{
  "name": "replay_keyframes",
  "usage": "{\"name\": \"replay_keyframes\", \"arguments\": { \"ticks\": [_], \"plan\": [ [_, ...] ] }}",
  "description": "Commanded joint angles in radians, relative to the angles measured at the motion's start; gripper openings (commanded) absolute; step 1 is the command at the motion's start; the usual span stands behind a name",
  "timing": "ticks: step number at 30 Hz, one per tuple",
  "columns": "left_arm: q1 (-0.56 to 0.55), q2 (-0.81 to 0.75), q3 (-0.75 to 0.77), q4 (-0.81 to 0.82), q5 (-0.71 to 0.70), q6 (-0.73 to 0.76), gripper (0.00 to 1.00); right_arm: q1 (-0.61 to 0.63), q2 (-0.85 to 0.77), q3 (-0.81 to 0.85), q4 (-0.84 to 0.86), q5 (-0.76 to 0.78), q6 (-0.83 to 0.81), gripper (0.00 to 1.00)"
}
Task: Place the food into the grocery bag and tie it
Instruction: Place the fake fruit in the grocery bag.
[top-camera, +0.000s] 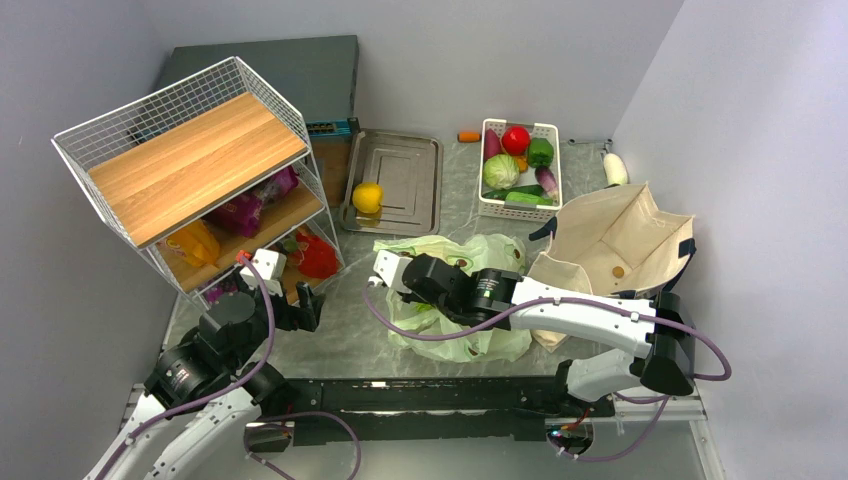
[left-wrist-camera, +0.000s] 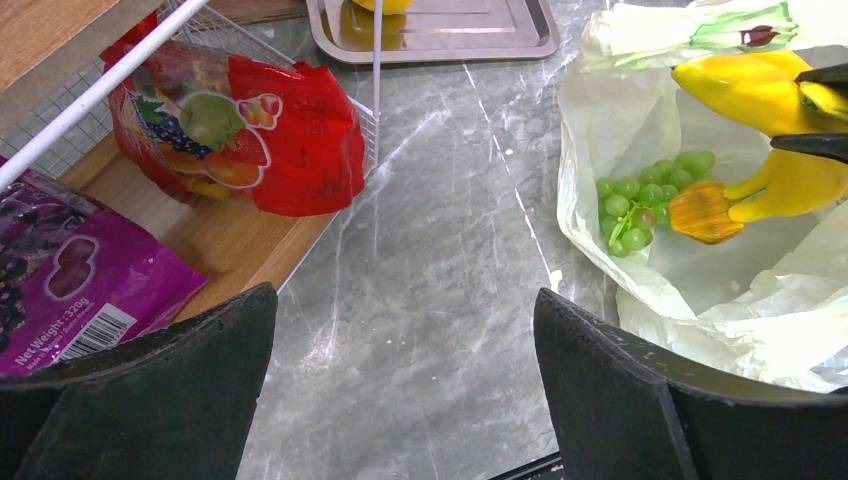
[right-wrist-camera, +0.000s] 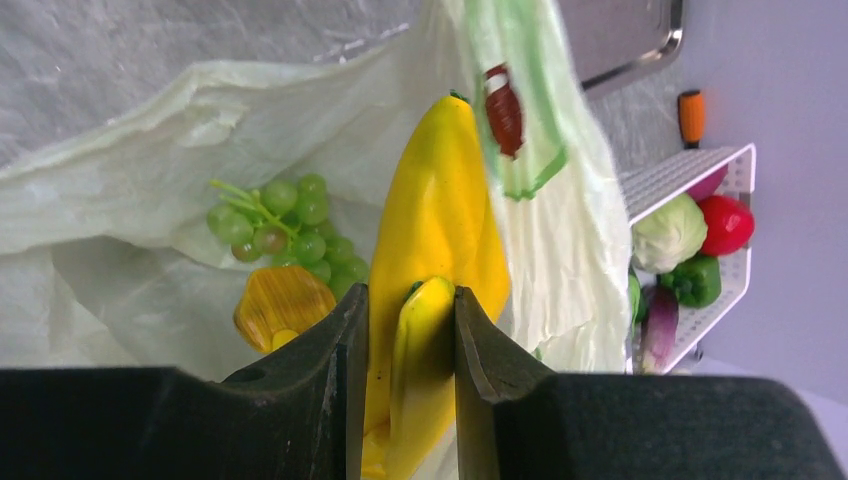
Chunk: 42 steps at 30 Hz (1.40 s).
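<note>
The grocery bag lies open and crumpled at the table's middle, with a bunch of green grapes inside it. My right gripper is shut on one finger of the yellow bananas and holds the bunch in the bag's mouth, just above the grapes. The bunch's brown stem end points down beside the grapes. My left gripper stands open with nothing between its fingers, over bare tabletop left of the bag. A yellow lemon sits on the metal tray.
A wire shelf rack with snack packets stands close on the left. Behind the bag are a metal tray and a white basket of vegetables. A beige canvas tote stands open at the right.
</note>
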Motion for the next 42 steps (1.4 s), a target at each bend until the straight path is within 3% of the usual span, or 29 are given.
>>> {"name": "replay_keyframes", "arguments": {
  "ticks": [1,4,5,8,10,13,23,28,32,42],
  "plan": [
    [0.005,0.010,0.000,0.036,0.012,0.003,0.99,0.005,-0.043,-0.030,-0.070,0.082,0.061,0.00],
    [0.005,0.016,0.000,0.037,0.017,0.005,0.99,0.004,-0.042,-0.030,-0.100,0.102,0.100,0.00],
    [0.005,0.018,0.000,0.037,0.018,0.005,0.99,0.004,-0.040,-0.025,-0.110,0.108,0.110,0.07],
    [0.005,0.018,0.000,0.038,0.019,0.005,0.99,0.006,-0.040,-0.021,-0.118,0.122,0.123,0.46],
    [0.005,0.017,0.000,0.037,0.018,0.005,0.99,0.003,-0.047,-0.014,-0.117,0.118,0.125,0.59],
    [0.006,0.017,0.000,0.037,0.017,0.004,0.99,0.004,-0.068,0.008,-0.117,0.085,0.130,0.68],
    [0.004,0.013,0.000,0.036,0.015,0.003,0.99,0.004,-0.132,0.145,-0.141,-0.094,0.150,0.72],
    [0.005,0.014,0.000,0.036,0.016,0.004,0.99,0.004,-0.223,0.182,-0.036,-0.209,0.150,0.73],
    [0.005,0.014,0.000,0.037,0.017,0.004,0.99,-0.008,-0.268,0.152,0.144,-0.098,0.171,0.87],
    [0.004,0.004,0.000,0.036,0.014,0.004,0.99,-0.304,-0.088,0.343,0.137,-0.315,0.358,0.89]
  ]
}}
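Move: The right hand holds the bananas by their tips over the open mouth of the grocery bag; the bag's middle lies roughly 3 cm ahead, 6 cm to the right and 9 cm below. The green grapes inside sit some 3 cm ahead, 2 cm right and 11 cm down. The lemon on the tray is about 26 cm ahead, 13 cm left and 9 cm lower. From the idle left hand, the bag's middle is about 8 cm ahead, 29 cm right and 11 cm below. Carry the bananas with the right gripper a little farther right and down into the bag, about 3 cm right and 2 cm down, then open the fingers to let them go beside the grapes. Lift the empty hand about 18 cm out of the bag, drifting back left, its left side rolling up some 40 degrees, drawing slightly back before swinging forward. ##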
